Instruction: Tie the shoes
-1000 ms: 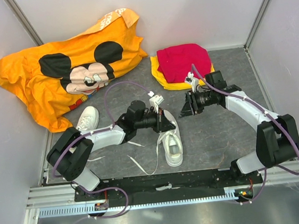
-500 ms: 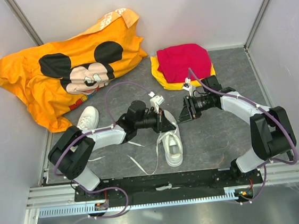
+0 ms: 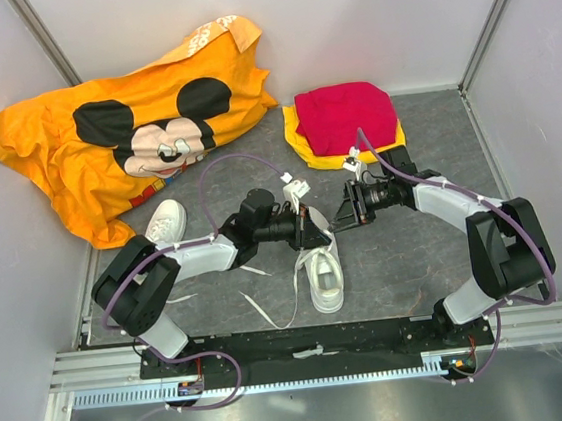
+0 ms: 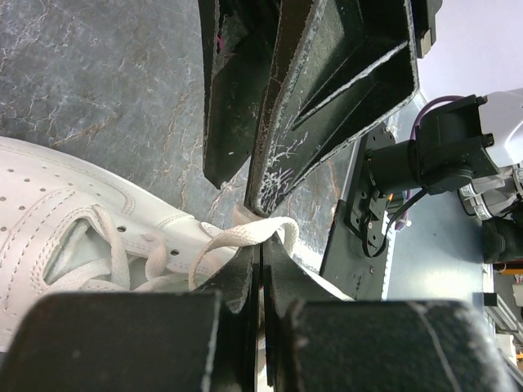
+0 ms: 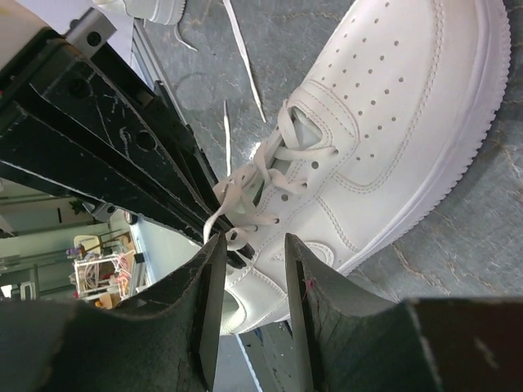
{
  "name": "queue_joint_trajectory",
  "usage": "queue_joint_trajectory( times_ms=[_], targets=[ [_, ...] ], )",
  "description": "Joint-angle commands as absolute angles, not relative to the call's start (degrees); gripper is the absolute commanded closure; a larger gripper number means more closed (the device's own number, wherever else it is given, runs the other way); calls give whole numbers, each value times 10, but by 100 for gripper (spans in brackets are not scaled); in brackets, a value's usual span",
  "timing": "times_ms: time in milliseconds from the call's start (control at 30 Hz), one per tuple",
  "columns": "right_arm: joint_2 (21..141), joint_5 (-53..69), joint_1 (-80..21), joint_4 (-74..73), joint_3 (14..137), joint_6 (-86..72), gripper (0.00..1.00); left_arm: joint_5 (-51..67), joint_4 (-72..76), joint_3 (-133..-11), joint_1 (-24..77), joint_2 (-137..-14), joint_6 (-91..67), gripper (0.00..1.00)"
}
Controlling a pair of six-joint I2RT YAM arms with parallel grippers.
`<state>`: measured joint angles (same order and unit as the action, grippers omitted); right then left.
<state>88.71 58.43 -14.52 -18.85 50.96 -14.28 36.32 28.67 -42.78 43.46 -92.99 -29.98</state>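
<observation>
One white shoe (image 3: 326,274) lies between the arms with its heel toward the near edge. In the left wrist view my left gripper (image 4: 261,245) is shut on a loop of that shoe's white lace (image 4: 237,234), just above the shoe's tongue (image 4: 73,245). My right gripper (image 3: 343,214) hovers open just right of the left gripper (image 3: 316,235), almost touching it. In the right wrist view the right gripper (image 5: 249,249) is open over the shoe (image 5: 400,122), with the lace loop (image 5: 233,196) just ahead of its left finger. The second shoe (image 3: 165,223) lies at the left.
An orange cartoon-mouse shirt (image 3: 122,137) fills the back left. A red cloth on a yellow one (image 3: 345,118) sits at the back right. Loose lace ends (image 3: 261,308) trail on the grey floor left of the near shoe. Walls close in on both sides.
My right gripper has moved left and slightly down, closing in on the left gripper and the shoe. The left gripper stays shut on the lace in the same place.
</observation>
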Motion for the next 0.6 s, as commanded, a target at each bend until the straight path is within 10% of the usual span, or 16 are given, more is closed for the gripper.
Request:
queue_joint_trajectory(
  times_ms=[0,333,500,567],
  targets=[
    [889,620,-149,-145,503,-169,58,377,313,-441,432,-934,-298,98],
    [877,635,-163,-145,495,-176,64,376,315,-441,432,-934,-297,99],
    [870,635,-166,-142,497,-174,100,375,312,-442,432,-935,-295,98],
    [867,634,-167,-143,501,-173,100,375,307,-443,432,-933,-294,98]
  ],
)
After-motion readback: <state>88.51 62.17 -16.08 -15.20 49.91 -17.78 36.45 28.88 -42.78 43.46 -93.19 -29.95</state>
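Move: Straight off the right fingers, roughly 2 cm to their left and 1 cm back, is the lace loop, which sticks out of the shut left fingertips. From the left hand the loop lies about 1 cm to the right, at its own height. The white shoe's middle is some 7 cm back from the right hand, 3 cm left and 6 cm below. The loose lace tail lies some 18 cm back, 13 cm left and 10 cm below. Hold the left gripper still, keeping its shut grip on the lace. Ease the open right gripper about 1 cm each left, back and up until the loop at the left fingertips sits between its fingers, then shut them fully there to pinch the loop. ##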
